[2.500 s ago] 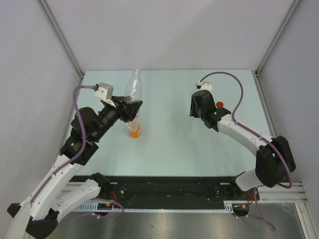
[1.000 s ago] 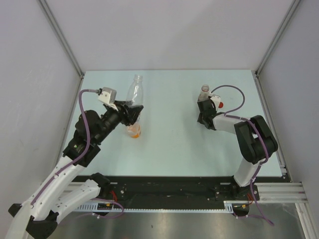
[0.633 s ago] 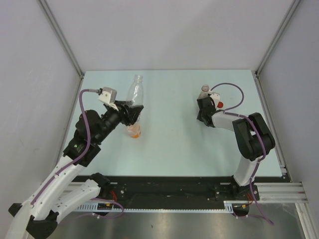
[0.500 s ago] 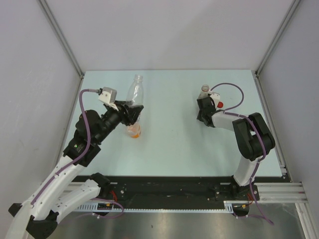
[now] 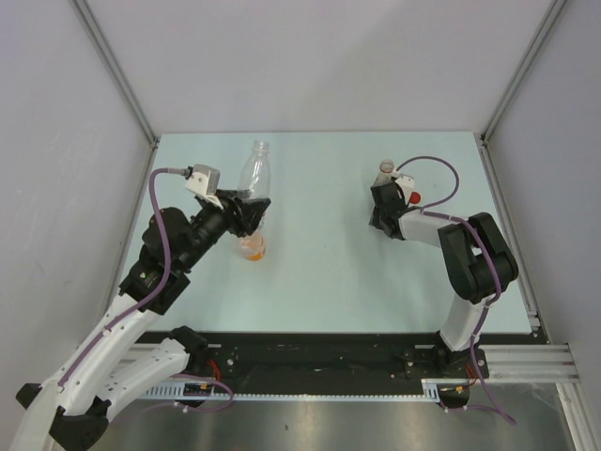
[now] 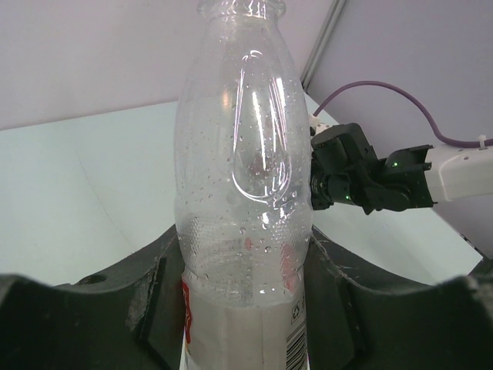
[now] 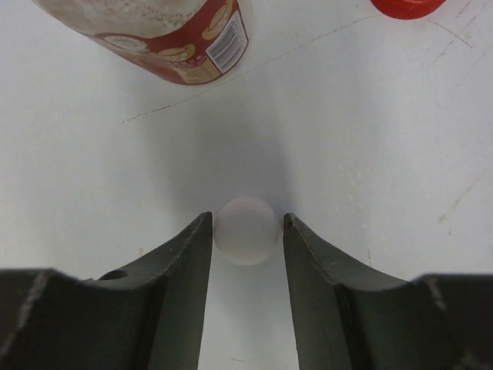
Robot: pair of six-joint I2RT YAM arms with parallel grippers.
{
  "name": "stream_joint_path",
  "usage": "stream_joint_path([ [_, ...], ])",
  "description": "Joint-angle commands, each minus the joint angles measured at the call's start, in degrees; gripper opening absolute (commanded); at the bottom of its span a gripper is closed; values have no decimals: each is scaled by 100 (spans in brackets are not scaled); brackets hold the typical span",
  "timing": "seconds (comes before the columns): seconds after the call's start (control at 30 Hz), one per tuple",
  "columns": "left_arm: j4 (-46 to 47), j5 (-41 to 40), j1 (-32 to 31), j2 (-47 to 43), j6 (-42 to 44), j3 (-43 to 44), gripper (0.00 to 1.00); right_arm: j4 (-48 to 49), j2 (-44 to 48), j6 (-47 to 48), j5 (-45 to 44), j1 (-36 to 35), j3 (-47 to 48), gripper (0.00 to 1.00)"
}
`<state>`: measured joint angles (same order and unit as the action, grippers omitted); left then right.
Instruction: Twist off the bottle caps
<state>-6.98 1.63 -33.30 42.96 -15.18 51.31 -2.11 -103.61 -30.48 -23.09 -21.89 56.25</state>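
Note:
My left gripper [image 5: 250,209] [image 6: 243,266] is shut on a clear bottle [image 5: 252,174] [image 6: 243,177] with a white label. It holds the bottle upright, and the mouth looks uncapped. An orange-filled bottle [image 5: 252,246] stands just below it. My right gripper [image 5: 379,214] [image 7: 246,222] is low at the table, its jaws narrowly apart around a white ball [image 7: 246,230] lying on the surface. A bottle with a reddish label [image 5: 386,170] [image 7: 162,38] stands just beyond it. A red cap [image 5: 414,197] [image 7: 408,6] lies to its right.
The pale table [image 5: 319,272] is walled on the left, back and right. A black rail [image 5: 319,352] runs along the near edge by the arm bases. The right arm's purple cable [image 5: 441,178] loops over the red cap's area.
The right arm has come down from above to the table by the labelled bottle, then held still for the last half second. The left gripper still holds the clear bottle, shifted slightly.

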Motion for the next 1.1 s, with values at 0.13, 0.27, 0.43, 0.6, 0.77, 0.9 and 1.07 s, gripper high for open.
stream_joint_path([
  [0.13, 197, -40, 25, -42, -38, -16, 6, -492, -89, -98, -2, -17, 26, 50],
  [0.27, 197, -31, 25, -51, -29, -16, 7, -580, -45, -116, -37, -43, 26, 54],
  [0.43, 188, -66, 25, -51, -3, -7, 6, -834, 595, -55, -178, -306, 26, 60],
  [0.6, 198, -75, 25, 10, -29, -24, 7, -1483, 1849, -55, -371, -666, 26, 65],
  [0.77, 241, -48, 25, 177, -55, -7, 7, -2144, 3196, 121, -574, -1098, 272, 76],
  [0.9, 399, 100, 25, 353, -55, 11, 7, -2102, 4338, 305, -110, -1423, 641, 78],
  [1.07, 916, 1942, 25, 591, -72, -68, 5, -1180, 5262, 262, 2101, -1546, 773, 85],
])
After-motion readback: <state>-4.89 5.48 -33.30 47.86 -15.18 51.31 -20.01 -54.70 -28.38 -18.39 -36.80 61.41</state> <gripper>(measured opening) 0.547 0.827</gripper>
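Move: My right fingers are down at the table, loosely around the white cap at their tips. From them the open bottle in my left hand is about 37 cm left, 16 cm back and 36 cm up; the glass bottle stands 11 cm straight ahead, the red cap 8 cm ahead and 10 cm right. From my left hand that white cap lies 16 cm ahead, 37 cm right and 34 cm below; the orange bottle is 6 cm ahead, 3 cm left, 31 cm below. I spread my right fingers to let the white cap go, ease back off it, then climb fast, about 30 cm up, drawing some 12 cm back and 6 cm left towards the open bottle while the fingers tip up from their downward slant and swing left. Late on, my left hand, still gripping that upright bottle, starts right and down, a couple of centimetres. ##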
